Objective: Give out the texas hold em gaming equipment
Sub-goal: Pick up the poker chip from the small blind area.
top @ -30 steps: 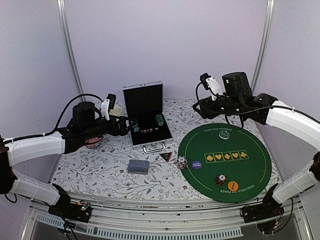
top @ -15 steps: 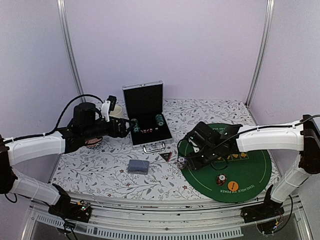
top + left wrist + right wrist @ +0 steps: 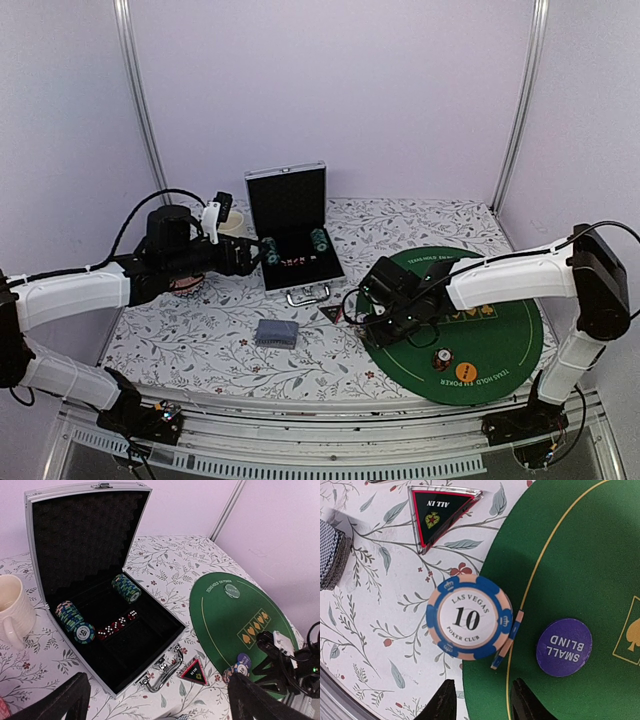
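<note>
A stack of blue and peach "10" chips stands on the left edge of the green poker mat, with one chip leaning on edge against it. My right gripper hovers just short of the stack, its jaws apart with nothing between them. The purple small-blind disc lies on the mat beside it. The dark triangular marker and the deck of cards lie on the cloth. My left gripper is wide open at the case's left side. Another chip stack and an orange disc sit near the mat's front.
The open metal case holds two rows of green chips and red dice. A cream mug stands left of the case. A pale disc lies at the mat's far side. The right arm stretches across the mat.
The right arm swung down from the back of the mat to the chip stack at its left edge, and its jaws narrowed. The left arm stayed put.
</note>
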Available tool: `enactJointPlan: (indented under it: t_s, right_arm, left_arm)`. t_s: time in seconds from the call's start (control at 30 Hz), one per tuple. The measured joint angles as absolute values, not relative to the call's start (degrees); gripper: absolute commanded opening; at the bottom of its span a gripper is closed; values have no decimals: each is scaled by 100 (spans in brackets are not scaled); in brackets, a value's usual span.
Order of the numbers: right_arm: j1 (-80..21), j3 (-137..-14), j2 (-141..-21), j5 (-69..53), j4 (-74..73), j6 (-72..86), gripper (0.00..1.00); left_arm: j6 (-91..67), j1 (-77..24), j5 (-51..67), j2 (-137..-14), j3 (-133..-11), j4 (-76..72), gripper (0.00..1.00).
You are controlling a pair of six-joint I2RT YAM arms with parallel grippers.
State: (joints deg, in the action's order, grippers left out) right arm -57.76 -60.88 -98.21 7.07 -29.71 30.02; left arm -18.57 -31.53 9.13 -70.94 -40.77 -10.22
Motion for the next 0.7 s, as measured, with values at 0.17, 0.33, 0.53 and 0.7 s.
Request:
enactJointPlan:
  t_s: [0.17, 0.33, 0.53, 0.7]
  right_arm:
    - [-5776, -6167, -9985, 779, -2923, 2998, 29]
    - [-5776, -6241, -10095, 897, -2923, 3000, 25]
    - [-5776, -6359, -10237, 1052, -2936, 2991, 20]
    - [-5776, -6386, -10263, 1188, -2971, 2976, 8]
  left_arm:
    - [-1857, -3142, 913, -7094, -4077, -1015, 98]
    - [-1859, -3131, 913, -7094, -4077, -1007, 98]
    - [-1859, -3122, 913, -7094, -4077, -993, 98]
    - [-1859, -3122, 915, -7094, -4077, -991, 98]
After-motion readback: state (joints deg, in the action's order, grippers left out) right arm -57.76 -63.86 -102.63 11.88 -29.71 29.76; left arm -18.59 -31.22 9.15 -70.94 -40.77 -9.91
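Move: About 4 cm ahead of the right hand and some 2 cm below it, the poker chip stands on edge against the right side of the chip stack. The stack is about 4 cm ahead and 2 cm left. The small blind disc lies roughly 3 cm ahead and 4 cm right, the all-in triangle about 9 cm ahead and 8 cm left. From the left hand the chip is some 18 cm right, 7 cm back and 18 cm below. Easing forward about 2 cm and sinking roughly 1 cm, the right hand brings its fingertips to the near edge of the upright poker chip beside the stack. On the way the fingers close from a bit under half open to a narrow gap, ending one on each side of that edge. ##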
